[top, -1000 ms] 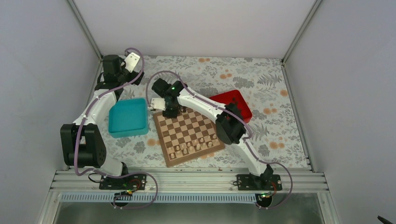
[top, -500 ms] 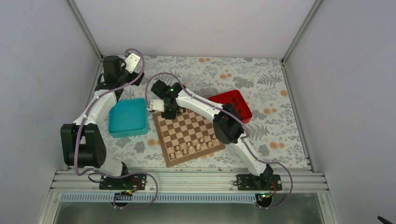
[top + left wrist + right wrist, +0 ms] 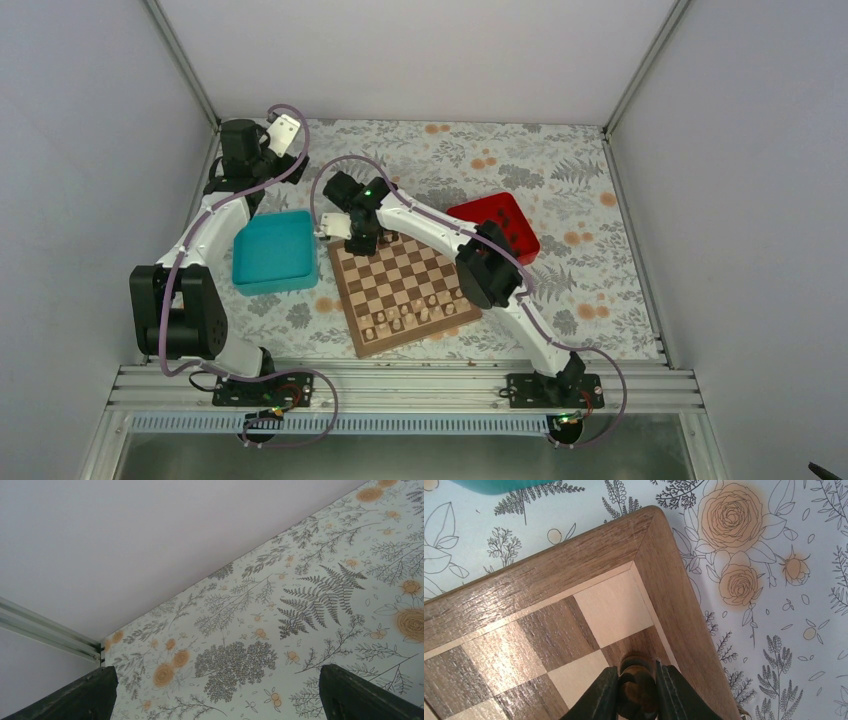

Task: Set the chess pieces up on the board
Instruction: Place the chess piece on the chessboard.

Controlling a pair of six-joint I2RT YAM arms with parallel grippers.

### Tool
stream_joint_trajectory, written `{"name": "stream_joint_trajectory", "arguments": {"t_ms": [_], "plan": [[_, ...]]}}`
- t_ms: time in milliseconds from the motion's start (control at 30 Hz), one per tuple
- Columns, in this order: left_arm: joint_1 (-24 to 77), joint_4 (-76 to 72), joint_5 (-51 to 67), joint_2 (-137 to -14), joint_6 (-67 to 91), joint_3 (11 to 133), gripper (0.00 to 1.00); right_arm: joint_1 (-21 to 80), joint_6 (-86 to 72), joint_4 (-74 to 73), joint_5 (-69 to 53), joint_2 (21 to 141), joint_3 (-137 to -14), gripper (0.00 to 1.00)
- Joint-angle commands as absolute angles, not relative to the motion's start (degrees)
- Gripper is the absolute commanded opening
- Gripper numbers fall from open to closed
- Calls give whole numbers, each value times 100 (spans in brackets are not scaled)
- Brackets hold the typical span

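My right gripper is shut on a dark brown chess piece. The piece stands upright over a dark edge square one square from the board's corner, its base at or just above the wood. From above, that gripper hangs over the far left corner of the board. The left gripper is open and empty, its fingers wide apart over the floral cloth. It is raised near the back left corner.
Pale chessmen fill the board's two near rows. A teal tray sits left of the board, a red tray behind its right side, partly under the right arm. Walls close in on three sides.
The right gripper with its piece shifted slightly left toward the board's far left corner, then held still. The left arm has not moved.
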State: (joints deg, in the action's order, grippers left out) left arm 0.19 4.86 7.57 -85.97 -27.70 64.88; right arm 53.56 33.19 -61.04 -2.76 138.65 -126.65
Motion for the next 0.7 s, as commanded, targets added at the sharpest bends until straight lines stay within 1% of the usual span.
{"name": "stream_joint_trajectory", "arguments": {"t_ms": [0,300,367,500,667], "plan": [[35,369,856,-8508,-2812,6460,100,5370,3357,-6015,-304,13989,-12734,23],[35,369,857,-8503,-2804,6462,100,5354,3260,-5830,-109,13653,-12778,44],[37,368,845,-8486,-2812,6448,100,5329,3240,-5843,-91,13473,-12843,47],[37,369,808,-8480,-2812,6458,100,5201,3214,-5961,150,13011,-12987,48],[33,360,774,-8438,-2819,6438,100,4410,3121,-6330,33,12118,-12851,48]]}}
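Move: The dark chess piece still sits between the right fingers, its middle about 1 cm below the hand point, already over its square at the board's far left. Two placed dark pieces are the neighbours: one about 5 cm right and 3 cm farther out, the other about 9 cm right and 4 cm farther out. The teal box is some 20 cm left and 1 cm back. From the left hand the held piece is roughly 15 cm back, 14 cm right and 19 cm below. Almost in place at first, the right hand spreads its fingers to about half open and lets go of the dark piece. It then lifts away with growing speed, about 7 cm up and nearly 3 cm forward over the board's far edge, the downward-pointing fingers swinging outward by some 10 degrees. ##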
